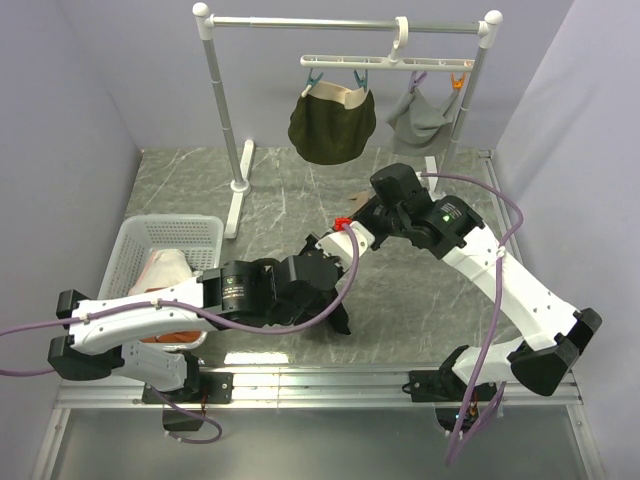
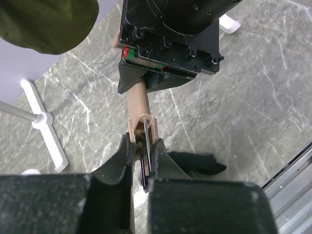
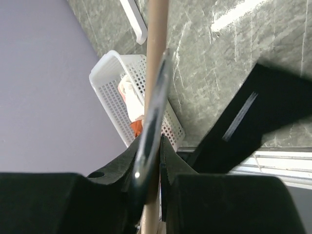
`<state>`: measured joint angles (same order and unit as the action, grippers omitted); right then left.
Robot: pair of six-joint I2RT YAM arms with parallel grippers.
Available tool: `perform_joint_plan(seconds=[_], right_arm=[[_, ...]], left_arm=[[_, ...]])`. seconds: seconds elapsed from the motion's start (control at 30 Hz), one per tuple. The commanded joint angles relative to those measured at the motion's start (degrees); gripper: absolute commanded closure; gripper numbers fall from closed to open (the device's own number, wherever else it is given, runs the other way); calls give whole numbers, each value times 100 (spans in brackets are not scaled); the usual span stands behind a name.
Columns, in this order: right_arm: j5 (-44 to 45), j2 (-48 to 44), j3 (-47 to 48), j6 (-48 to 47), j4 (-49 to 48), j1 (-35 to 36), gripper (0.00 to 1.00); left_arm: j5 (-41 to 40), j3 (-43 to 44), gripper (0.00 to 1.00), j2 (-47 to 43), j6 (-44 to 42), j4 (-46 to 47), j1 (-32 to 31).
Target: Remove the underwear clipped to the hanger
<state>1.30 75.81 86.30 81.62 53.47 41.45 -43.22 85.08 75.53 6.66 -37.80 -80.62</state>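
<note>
Olive underwear [image 1: 332, 125] with a cream waistband and grey underwear [image 1: 422, 118] hang clipped to the white hanger [image 1: 385, 62]. The olive pair also shows in the left wrist view [image 2: 44, 22]. High over the table, a tan strip [image 2: 138, 100] with black cloth [image 2: 195, 163] attached runs taut between both grippers; it looks like the black underwear's waistband. My left gripper [image 2: 142, 146] [image 1: 330, 248] is shut on a tan spring clip [image 2: 141, 124] on that strip. My right gripper [image 3: 155, 144] [image 1: 352, 222] is shut on the strip's other end [image 3: 157, 48].
A white basket [image 1: 170, 232] [image 3: 117, 78] at the left holds a white cloth [image 1: 165, 270] and an orange cloth [image 1: 165, 335]. The rack's post and foot [image 1: 240, 185] stand at the back left. Purple walls close in on both sides.
</note>
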Motion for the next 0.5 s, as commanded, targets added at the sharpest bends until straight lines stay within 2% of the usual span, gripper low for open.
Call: perform_joint_plan(seconds=[0.0,0.17,0.2,0.23,0.27,0.3,0.33,0.47], right_arm=[[-112,-277,-34,82,-487,-14,100],[-104,-321,-78,47,-478,-76,100],[-121,-321,-96,20,-478,-93,100],[-113,-347,-131,11,-469,-128,100],[-121,-391,-149,-6,-469,-198,100],[-113,-418,-192,-32,-461,-242,100],[-112,-461,-228,-93,-469,-286,100],[-112,-786,-526,-375,-347,-559,100]], left_arm=[[42,9,100,-178,117,343,-50],[156,-62,97,-398,266,528,-42],[147,-70,83,-494,414,537,-42],[147,-88,62,-556,511,580,-50],[165,-131,32,-757,617,633,-50],[208,-262,18,-889,792,712,-42],[279,-368,1,-1038,863,913,-50],[937,-896,1,-1628,1118,890,-42]])
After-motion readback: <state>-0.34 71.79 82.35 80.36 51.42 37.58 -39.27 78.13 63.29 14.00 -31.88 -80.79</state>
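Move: The left fingers are already shut on the hanger's near clip, right at the fingertips. The black underwear is below that clip, about 13 cm down and 2 cm to the hand's right. The right gripper, pinching the hanger bar, is some 8 cm ahead and 6 cm right; the hanger's far end is roughly 16 cm ahead and 9 cm right. From the right hand, the clip lies about 8 cm back, 6 cm left and slightly higher. After a brief further squeeze in place, the left fingers open wide and let go of the hanger's near clip, then the hand backs off quickly, about 3 cm up, nearly as far left and a little back, its left side rolling down some 15 degrees. The right hand keeps its pinch on the bar and carries the hanger about 2 cm to the right. ##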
